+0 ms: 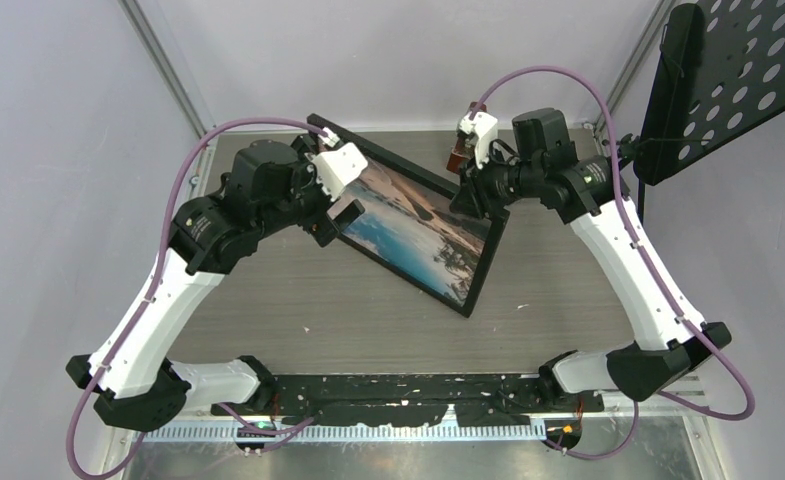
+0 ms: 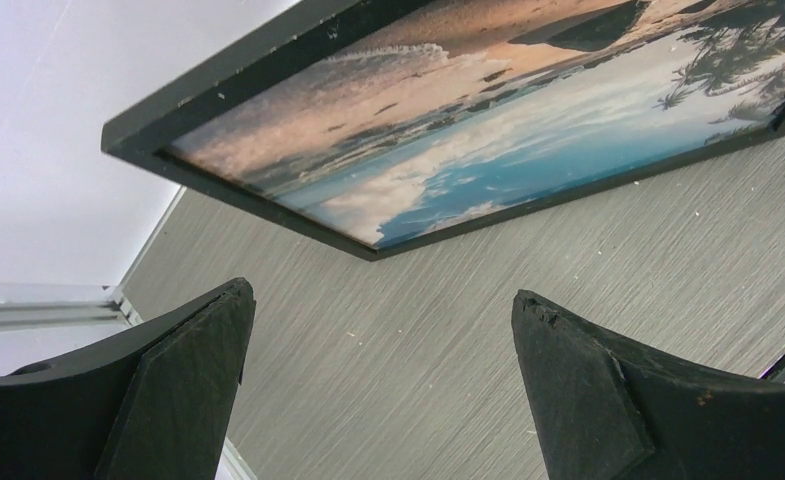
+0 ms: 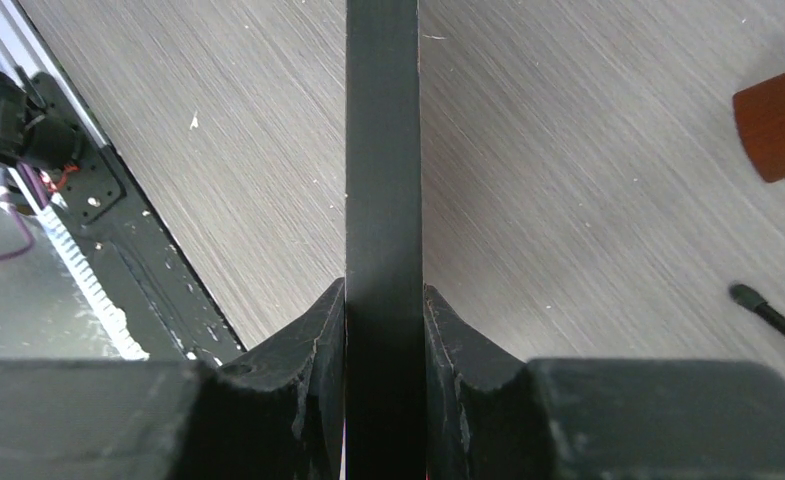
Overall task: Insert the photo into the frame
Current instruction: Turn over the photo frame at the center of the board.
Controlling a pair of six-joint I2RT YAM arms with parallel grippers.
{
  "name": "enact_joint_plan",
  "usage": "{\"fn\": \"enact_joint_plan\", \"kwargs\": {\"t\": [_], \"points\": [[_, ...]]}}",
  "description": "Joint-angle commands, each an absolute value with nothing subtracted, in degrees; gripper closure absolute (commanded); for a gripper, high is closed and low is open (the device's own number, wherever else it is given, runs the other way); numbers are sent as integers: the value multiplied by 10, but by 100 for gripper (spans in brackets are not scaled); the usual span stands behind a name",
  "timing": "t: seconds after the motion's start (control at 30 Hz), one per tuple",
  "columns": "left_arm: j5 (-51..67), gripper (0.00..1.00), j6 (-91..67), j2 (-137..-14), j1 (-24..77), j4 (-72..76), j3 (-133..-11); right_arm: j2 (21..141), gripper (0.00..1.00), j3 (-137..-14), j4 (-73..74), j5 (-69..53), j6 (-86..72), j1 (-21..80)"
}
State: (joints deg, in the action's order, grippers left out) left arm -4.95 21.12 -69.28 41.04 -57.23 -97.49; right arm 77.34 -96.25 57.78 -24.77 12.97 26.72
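The frame point(image 1: 408, 278) has a thin black border and stands tilted over the middle of the table, its front toward the top camera. The beach photo point(image 1: 418, 225) shows inside it behind the pane. My right gripper point(image 1: 473, 195) is shut on the frame's right edge. In the right wrist view that edge point(image 3: 382, 150) runs straight up between the pads, which press it from both sides around the right gripper point(image 3: 383, 295). My left gripper point(image 1: 336, 222) hovers open at the frame's left side, touching nothing. In the left wrist view the left gripper point(image 2: 380, 300) is spread over bare table below the frame point(image 2: 228, 75) and photo point(image 2: 488, 120).
A small brown metronome point(image 1: 456, 155) stands at the back near the right wrist. A thin black leg of the music stand rests on the table. A black perforated panel point(image 1: 728, 70) stands at the back right. A black strip point(image 1: 398, 390) lines the near edge.
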Motion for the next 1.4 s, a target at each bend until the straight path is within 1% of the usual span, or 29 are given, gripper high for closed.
{"fn": "enact_joint_plan", "kwargs": {"t": [0.0,0.23,0.5,0.57,0.73,0.87,0.97,1.2,1.37], "points": [[-54,0,197,-684,404,-542,-985,774,94,-979,492,-307,70,239],[-49,0,180,-684,393,-529,-956,779,94,-933,450,-336,16,201],[-39,0,175,-684,388,-521,-933,778,94,-824,349,-411,-57,171],[-42,0,174,-684,389,-518,-929,777,94,-788,294,-442,-83,164],[-45,0,173,-679,388,-509,-909,777,94,-707,215,-459,-124,154],[-50,0,175,-677,387,-505,-896,770,94,-622,100,-483,-192,140],[-55,0,177,-681,388,-505,-890,770,94,-549,-28,-501,-245,132],[-60,0,176,-687,387,-498,-867,805,94,-492,-146,-517,-311,120],[-62,0,178,-685,386,-489,-846,853,94,-445,-282,-529,-377,99]]}}
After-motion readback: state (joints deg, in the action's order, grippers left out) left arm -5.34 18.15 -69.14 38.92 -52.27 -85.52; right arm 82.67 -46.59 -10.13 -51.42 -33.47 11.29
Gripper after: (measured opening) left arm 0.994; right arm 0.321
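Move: My right hand already pinches the frame's upper long edge near its right end. The steeply tilted frame's middle lies about 14 cm to this hand's left, 2 cm ahead and 14 cm below. The metronome stands roughly 30 cm ahead of it, 5 cm to the right and 22 cm below; the music stand's foot is some 24 cm ahead, 14 cm right and 28 cm down. From my open left hand the frame's middle is about 13 cm right, 4 cm ahead and 18 cm below. Keeping my right grip shut on the frame edge, I ease forward a few centimetres, then mostly sink, about 15 cm in all, rolling the hand so its left side rises while its fingers tip down, to lay the frame back towards the board. My left hand follows down about 6 cm, still wide open and empty, hovering over the frame's left part. ##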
